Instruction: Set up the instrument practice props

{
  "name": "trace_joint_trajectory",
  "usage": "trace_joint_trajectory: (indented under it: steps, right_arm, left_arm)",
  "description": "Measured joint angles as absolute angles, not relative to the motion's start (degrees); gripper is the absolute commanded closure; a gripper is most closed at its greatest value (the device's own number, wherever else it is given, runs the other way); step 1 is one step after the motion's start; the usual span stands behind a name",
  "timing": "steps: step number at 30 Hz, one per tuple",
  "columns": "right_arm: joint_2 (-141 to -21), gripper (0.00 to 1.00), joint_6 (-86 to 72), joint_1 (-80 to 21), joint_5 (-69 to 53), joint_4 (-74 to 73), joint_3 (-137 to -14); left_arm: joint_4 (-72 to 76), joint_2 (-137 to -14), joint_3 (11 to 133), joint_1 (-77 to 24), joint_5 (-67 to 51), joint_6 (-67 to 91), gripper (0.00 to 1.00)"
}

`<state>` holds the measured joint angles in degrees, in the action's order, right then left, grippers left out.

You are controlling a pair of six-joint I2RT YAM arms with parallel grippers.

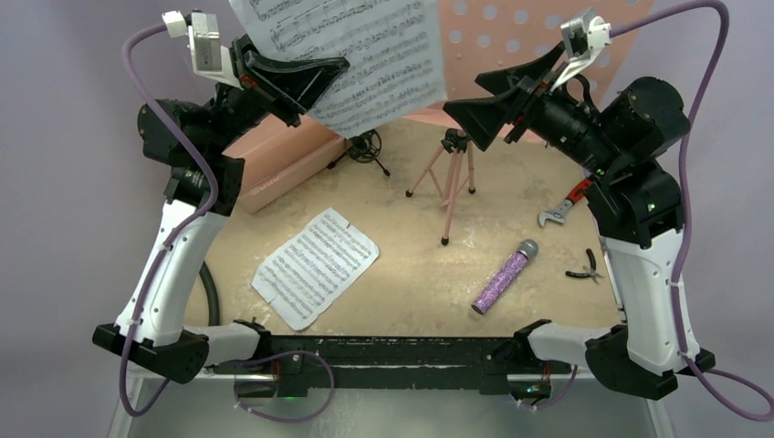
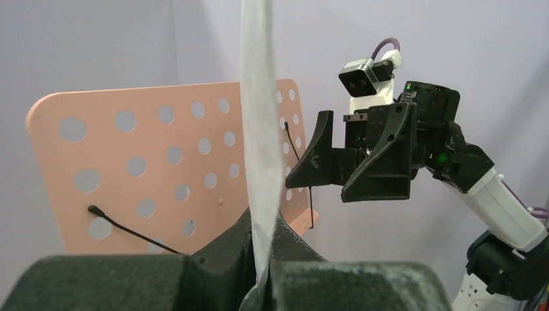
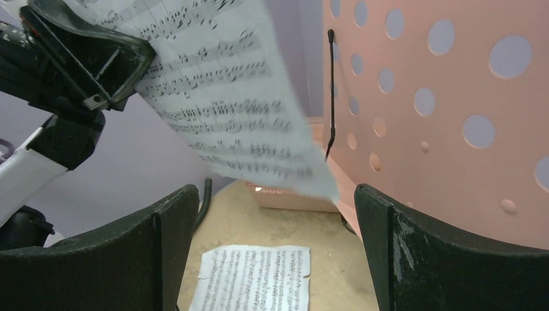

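Observation:
My left gripper (image 1: pixel 315 78) is shut on the edge of a white sheet-music page (image 1: pixel 365 55), held high in front of the pink music stand's perforated desk (image 1: pixel 511 36). In the left wrist view the page (image 2: pixel 259 129) stands edge-on between the shut jaws (image 2: pixel 265 259). My right gripper (image 1: pixel 497 100) is open, level with the page's right side and close to the desk (image 3: pixel 440 116), with nothing between its fingers (image 3: pixel 275 253). A second page (image 1: pixel 315 265) lies flat on the table. The glittery purple microphone (image 1: pixel 504 276) lies to the right of it. A small black mini tripod (image 1: pixel 367 146) stands behind.
A big pink case (image 1: pixel 283 160) lies at the back left under the left arm. The stand's thin tripod legs (image 1: pixel 452 182) spread mid-table. A red-handled wrench (image 1: pixel 566 205) and pliers (image 1: pixel 584 267) lie beside the right arm. A black hose (image 1: pixel 212 292) curves at the left edge.

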<state>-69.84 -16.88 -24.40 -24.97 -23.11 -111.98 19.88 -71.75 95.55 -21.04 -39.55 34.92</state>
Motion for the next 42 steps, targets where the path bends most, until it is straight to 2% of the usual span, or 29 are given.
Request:
trace_joint_trajectory:
  steps: [7, 16, 27, 30, 35, 42]
  right_arm:
    - [-75.1, 0.10, -14.7, -24.4, -29.7, -26.1, -120.4]
    - [-79.2, 0.11, -15.4, -24.0, -34.5, -28.0, -121.9]
    - [-80.1, 0.21, -19.3, -17.5, -40.7, -26.7, -124.2]
    - [-80.0, 0.24, -19.3, -16.4, -39.6, -27.4, -124.7]
    - [-79.4, 0.35, -18.4, -15.7, -34.3, -30.5, -125.8]
    - [-75.5, 0.41, -16.8, -15.7, -23.7, -33.0, -126.1]
  left_arm:
    - [26.0, -76.8, 95.5, -22.3, -41.8, 40.4, 1.00]
    - [27.5, -81.5, 95.7, -25.5, -41.9, 42.8, 1.00]
    - [27.2, -83.7, 96.3, -28.3, -40.1, 42.2, 1.00]
    - [27.1, -84.1, 96.3, -28.5, -39.3, 42.2, 1.00]
    - [26.9, -86.3, 98.0, -29.8, -38.5, 42.2, 1.00]
    - [25.6, -90.9, 102.0, -32.2, -38.1, 41.1, 1.00]
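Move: The music stand's desk, where the held sheet is going, has its middle about 24 cm right, 14 cm ahead and 10 cm below the left hand; the black mic stand is on the table, roughly 29 cm straight ahead and 54 cm down. From the open right hand, the sheet's middle is some 16 cm left, 4 cm ahead and slightly higher, its near corner much closer, and the stand's middle is 13 cm ahead, 5 cm right and 8 cm below. The sheet, still pinched in the left fingers, is carried about 11 cm right, some 6 cm forward and 5 cm down towards the stand, the wrist tipping down and turning clockwise a little over 10 degrees. The right hand eases left 3 cm and then back right past its start, ending forward and slightly up beside the sheet's free edge, its fingers closing partway. ##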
